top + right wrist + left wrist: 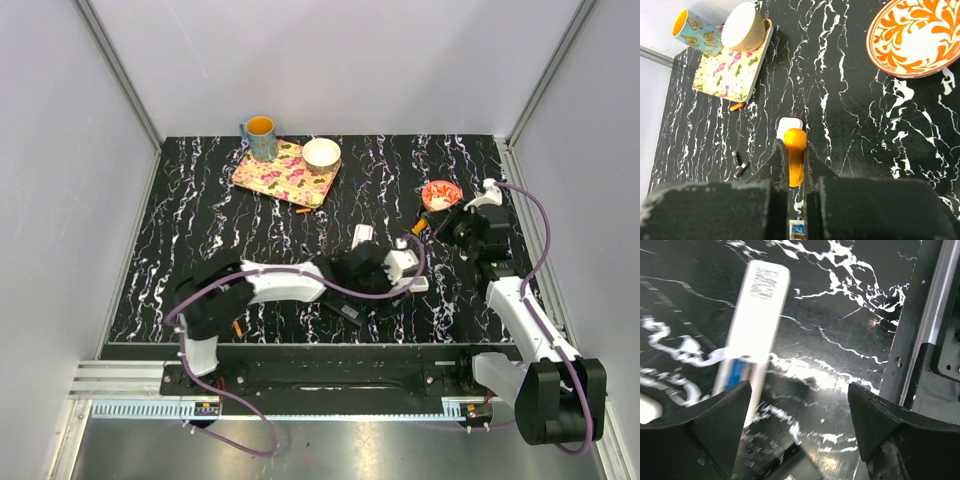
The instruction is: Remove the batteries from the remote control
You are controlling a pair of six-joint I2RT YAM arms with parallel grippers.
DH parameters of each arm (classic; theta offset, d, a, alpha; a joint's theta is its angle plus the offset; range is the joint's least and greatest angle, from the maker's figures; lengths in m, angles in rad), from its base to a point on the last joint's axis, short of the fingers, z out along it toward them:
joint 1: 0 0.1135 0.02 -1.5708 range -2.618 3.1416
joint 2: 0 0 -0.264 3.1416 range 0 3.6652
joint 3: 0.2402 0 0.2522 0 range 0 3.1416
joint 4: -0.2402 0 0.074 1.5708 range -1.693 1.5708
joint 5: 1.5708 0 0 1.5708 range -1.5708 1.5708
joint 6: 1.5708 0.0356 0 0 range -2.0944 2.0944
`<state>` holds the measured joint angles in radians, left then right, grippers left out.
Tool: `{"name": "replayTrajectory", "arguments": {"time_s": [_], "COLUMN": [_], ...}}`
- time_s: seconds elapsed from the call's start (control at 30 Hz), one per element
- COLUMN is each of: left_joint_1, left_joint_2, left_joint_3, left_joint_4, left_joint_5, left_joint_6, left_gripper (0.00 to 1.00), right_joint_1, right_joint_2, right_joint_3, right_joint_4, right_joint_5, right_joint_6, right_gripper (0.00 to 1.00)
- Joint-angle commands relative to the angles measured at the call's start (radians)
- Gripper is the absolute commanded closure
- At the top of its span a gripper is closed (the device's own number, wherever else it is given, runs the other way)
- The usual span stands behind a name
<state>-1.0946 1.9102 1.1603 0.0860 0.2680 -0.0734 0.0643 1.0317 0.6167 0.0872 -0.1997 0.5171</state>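
In the left wrist view a white remote control [757, 325] lies face down on the black marble table, its compartment uncovered with a blue battery [738, 373] in it. My left gripper [800, 390] hovers open beside it, the remote at the left finger [715, 425] and nothing between the jaws. My right gripper [793, 146] is shut on a glossy orange rounded piece [796, 167] above the table. Loose on the table are an orange battery [736, 106] and two dark cells [739, 164]. A white cover [790, 127] lies beyond the orange piece.
A flowered tray [270, 180] at the back carries a mug [259, 136] and a white bowl [321, 154]. An orange-patterned dish [441, 194] sits at the back right. A flat black bar [345, 310] lies under the left arm. Metal rails [935, 340] border the near edge.
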Motion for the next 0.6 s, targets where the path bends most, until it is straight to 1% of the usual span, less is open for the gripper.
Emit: {"name": "replayTrajectory", "arguments": {"time_s": [0.0,0.13,0.23,0.37,0.57], "left_joint_1": [0.053,0.108,0.139,0.147,0.147], "left_joint_2": [-0.171,-0.186,-0.148,-0.082,-0.019], "left_joint_3": [-0.111,-0.157,-0.151,-0.125,-0.117], "left_joint_4": [0.139,0.124,0.101,0.095,0.121], "left_joint_5": [-0.078,-0.056,0.020,0.076,0.129], "left_joint_6": [0.093,0.130,0.161,0.179,0.144], "left_gripper": [0.17,0.17,0.17,0.20,0.21], "right_joint_1": [-0.003,-0.003,-0.003,-0.001,-0.003], "right_joint_2": [0.002,0.004,0.005,0.007,0.010], "right_joint_3": [-0.009,-0.021,-0.025,-0.034,-0.051], "right_joint_4": [0.083,0.105,0.105,0.106,0.109], "right_joint_5": [-0.082,-0.113,-0.127,-0.150,-0.179], "right_joint_6": [-0.014,-0.020,-0.023,-0.019,-0.009], "right_gripper": [1.00,1.00,1.00,1.00,1.00]}}
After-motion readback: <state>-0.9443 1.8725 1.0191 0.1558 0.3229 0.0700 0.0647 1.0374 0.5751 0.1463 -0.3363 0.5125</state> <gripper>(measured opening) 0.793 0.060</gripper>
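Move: From the left gripper, the blue battery in the open white remote lies about 5 cm ahead, 1 cm left and 4 cm below; that remote's middle is some 3 cm to the right of the battery. The empty white remote stands around 13 cm ahead of the left gripper and 5 cm left, the black remote 11 cm left and 1 cm ahead. From the right gripper the battery is roughly 11 cm back, 9 cm left and 17 cm down. Bring the open left gripper up about 4 cm while carrying it forward and left, then lower it some 6 cm, so it ends about 5.5 cm left and 4.5 cm forward, fingers facing the battery end of the white remote. Keep the fingers wide. Hold the screwdriver in the right gripper, easing left about 2 cm. ##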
